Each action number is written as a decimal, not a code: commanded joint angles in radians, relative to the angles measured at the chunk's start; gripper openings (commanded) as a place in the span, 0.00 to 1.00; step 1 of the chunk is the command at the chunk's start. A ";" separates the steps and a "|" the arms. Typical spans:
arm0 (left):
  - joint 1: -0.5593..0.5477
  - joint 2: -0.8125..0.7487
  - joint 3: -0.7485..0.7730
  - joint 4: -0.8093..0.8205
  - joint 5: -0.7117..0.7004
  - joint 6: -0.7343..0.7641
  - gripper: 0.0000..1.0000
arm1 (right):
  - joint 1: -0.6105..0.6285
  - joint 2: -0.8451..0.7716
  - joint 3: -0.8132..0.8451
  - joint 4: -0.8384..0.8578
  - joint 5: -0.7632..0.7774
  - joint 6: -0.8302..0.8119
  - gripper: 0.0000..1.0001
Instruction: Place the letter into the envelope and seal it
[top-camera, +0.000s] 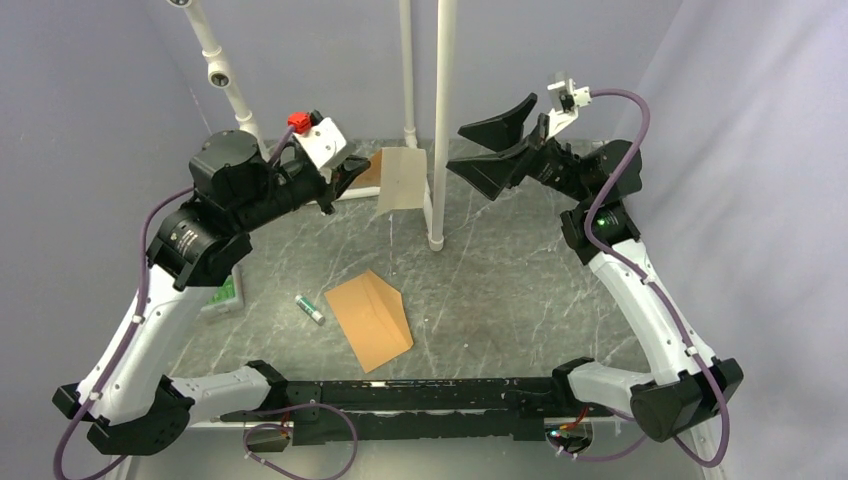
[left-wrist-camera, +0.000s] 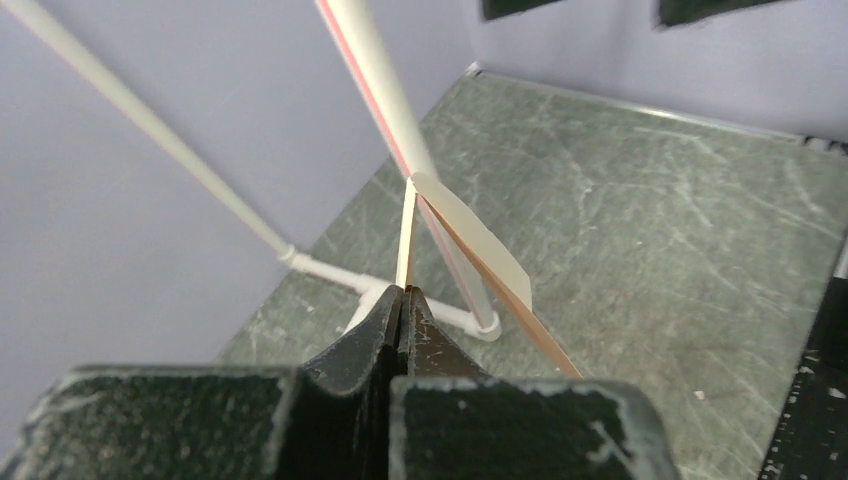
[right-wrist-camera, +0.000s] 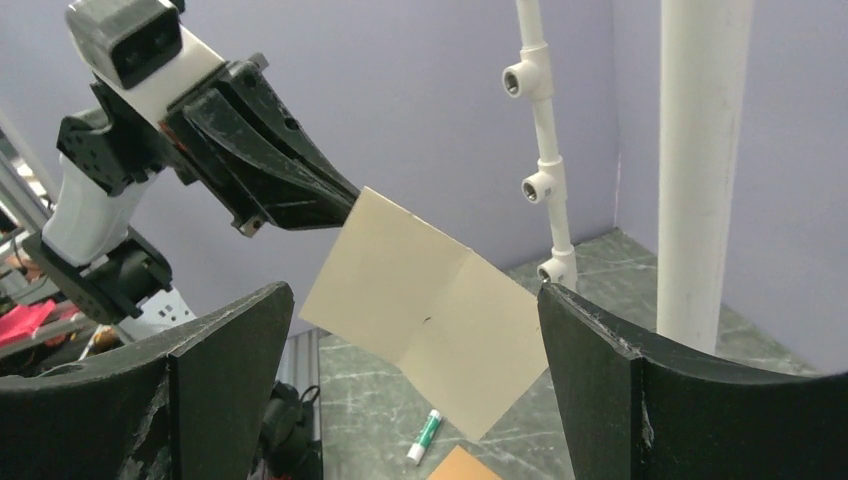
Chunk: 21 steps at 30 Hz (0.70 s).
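Note:
The letter (top-camera: 402, 180), a pale tan sheet with a crease down its middle, hangs in the air at the back of the table. My left gripper (top-camera: 355, 172) is shut on its edge. In the left wrist view one leaf of the letter (left-wrist-camera: 470, 240) runs edge-on out of the shut left gripper (left-wrist-camera: 403, 295). My right gripper (top-camera: 480, 150) stands wide open to the right of it, facing the letter (right-wrist-camera: 425, 305), which shows between its fingers without touching them. The orange-brown envelope (top-camera: 372, 318) lies flat mid-table, and its corner, the envelope (right-wrist-camera: 465, 467), shows below.
A white glue stick with a green label (top-camera: 310, 307) lies just left of the envelope. Two white upright pipes (top-camera: 441, 120) stand at the back centre, close behind the letter. A green object (top-camera: 225, 295) sits by the left arm. Grey walls enclose the table.

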 joint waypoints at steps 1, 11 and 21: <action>0.001 0.003 0.076 0.015 0.181 -0.045 0.02 | 0.013 0.036 0.099 -0.109 -0.119 -0.133 0.97; 0.001 0.075 0.142 -0.120 0.419 -0.082 0.03 | 0.021 0.114 0.341 -0.737 -0.320 -0.505 0.89; 0.002 0.082 0.133 -0.125 0.509 -0.102 0.02 | 0.027 0.147 0.384 -1.018 -0.396 -0.654 0.62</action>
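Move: The left gripper already pinches the folded letter in mid-air: the letter's middle is about 5 cm to its right, level fore and aft, some 4 cm lower. The open right gripper is roughly 17 cm to its right and 3 cm higher. The envelope lies 45 cm below the left gripper, 6 cm back and 3 cm left. From the right gripper the letter is 11 cm left, 1 cm back and 7 cm lower; the white post's foot on the table is 13 cm ahead, 4 cm left and 48 cm down. Keep the left fingers shut on the letter and carry it back about 6 cm and right 5 cm, rising slightly then sinking again while swinging some 25 degrees clockwise, to offer its free end to the other gripper. Lower the right gripper about 6 cm and draw it back a little, tipping its fingers down around that free end and starting to close them, still well open. ##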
